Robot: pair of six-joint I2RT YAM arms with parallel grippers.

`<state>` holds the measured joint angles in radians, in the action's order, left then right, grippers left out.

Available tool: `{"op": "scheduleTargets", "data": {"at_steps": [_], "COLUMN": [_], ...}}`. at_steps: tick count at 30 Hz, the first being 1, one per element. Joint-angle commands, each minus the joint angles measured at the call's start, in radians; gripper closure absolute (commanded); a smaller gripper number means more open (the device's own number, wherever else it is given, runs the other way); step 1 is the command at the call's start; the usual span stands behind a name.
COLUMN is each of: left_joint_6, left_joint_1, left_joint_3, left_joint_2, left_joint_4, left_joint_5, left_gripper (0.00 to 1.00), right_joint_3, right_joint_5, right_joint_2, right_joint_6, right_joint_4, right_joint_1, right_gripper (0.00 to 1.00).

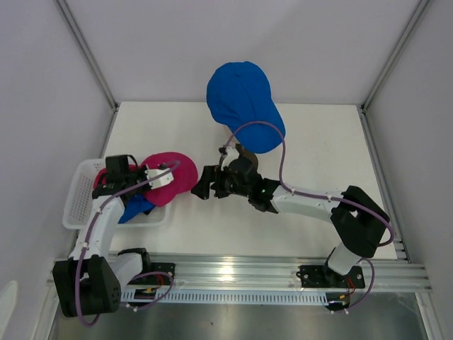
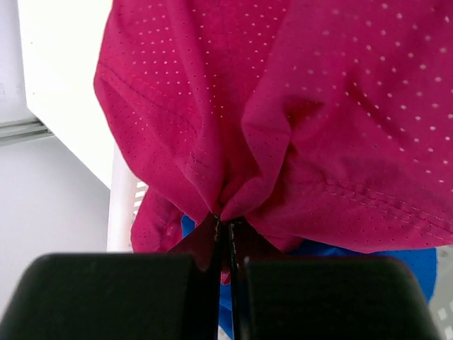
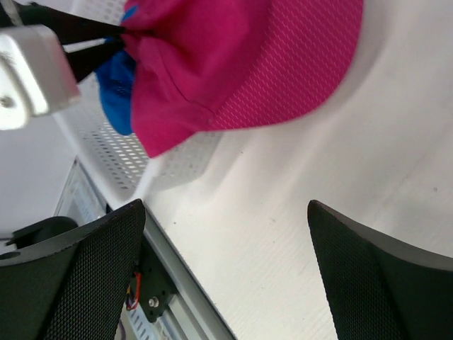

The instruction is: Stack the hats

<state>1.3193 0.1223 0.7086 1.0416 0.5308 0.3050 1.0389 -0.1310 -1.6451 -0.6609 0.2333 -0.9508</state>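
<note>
A magenta pink hat [image 1: 172,178] hangs over the right rim of the white basket [image 1: 76,205], its brim toward the table's middle. My left gripper [image 1: 146,176] is shut on a fold of the pink hat's [image 2: 283,106] crown, the cloth bunched between its fingertips [image 2: 225,225]. A blue hat [image 1: 138,207] lies in the basket beneath it, and shows as the blue hat [image 2: 400,261] under the pink cloth. Another blue hat [image 1: 242,103] sits raised at the back centre. My right gripper [image 1: 204,184] stands open just right of the pink brim [image 3: 297,64], nothing between its fingers.
The basket's perforated wall [image 3: 113,152] sits close to the table's front rail [image 1: 283,273]. My right arm [image 1: 311,202] stretches across the table's middle. White walls enclose the table at the back and sides.
</note>
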Motion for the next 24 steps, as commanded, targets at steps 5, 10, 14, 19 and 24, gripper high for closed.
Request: {"op": "scheduleTargets", "data": {"at_steps": [5,10,14,19,24], "left_joint_6": [0.037,-0.003,-0.124,-0.16,-0.155], "left_joint_1": [0.013,-0.01,-0.016,-0.015,-0.012], "left_joint_3": [-0.063,-0.107,-0.043,0.12,0.195], "left_joint_2": [-0.064,-0.101,-0.187,-0.239,-0.294], "left_joint_4": [-0.175,-0.23,-0.235,-0.031,0.095], "left_joint_5": [0.017,0.086,0.152,0.267,0.422], "left_gripper": [0.99,0.99,0.99,0.99,0.99], "right_joint_3": [-0.088,-0.174,-0.183,-0.204,-0.305], "right_joint_5": [0.287,0.415,0.422,0.458,0.571], "right_joint_2": [0.044,0.047,0.059,0.054,0.068], "right_joint_6": [-0.098,-0.202,-0.192,-0.152,-0.334], "right_joint_4": [0.124,0.216,0.23,0.306,0.521], "right_joint_1": [-0.126,-0.187,-0.227,-0.259,-0.272], "right_gripper": [0.0,0.01,0.0,0.01,0.01]}}
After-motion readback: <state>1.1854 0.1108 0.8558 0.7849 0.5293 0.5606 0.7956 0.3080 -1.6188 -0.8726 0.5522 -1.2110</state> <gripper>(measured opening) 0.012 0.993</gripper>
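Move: The left hand already pinches the pink hat. The blue hat on the head, where the stack goes, lies some 32 cm to its right, 6 cm ahead and roughly 25 cm above it; the basket's middle is about 7 cm left, 3 cm back and 9 cm below. From the open right hand, the pink hat's middle lies about 8 cm left, 2 cm ahead and 4 cm below, the stand base some 13 cm right, 13 cm ahead and 15 cm below. Still shut on the pink hat, the left hand eases forward a touch and then lifts it with growing speed, about 14 cm up out of the basket and some 5 cm to the left, while the wrist tips the fingers upward by roughly 20 degrees. Beside it the right hand, fingers staying wide open and pointing left towards the hat, draws back about 6 cm and sinks slightly, turning a little clockwise without taking hold of anything. ##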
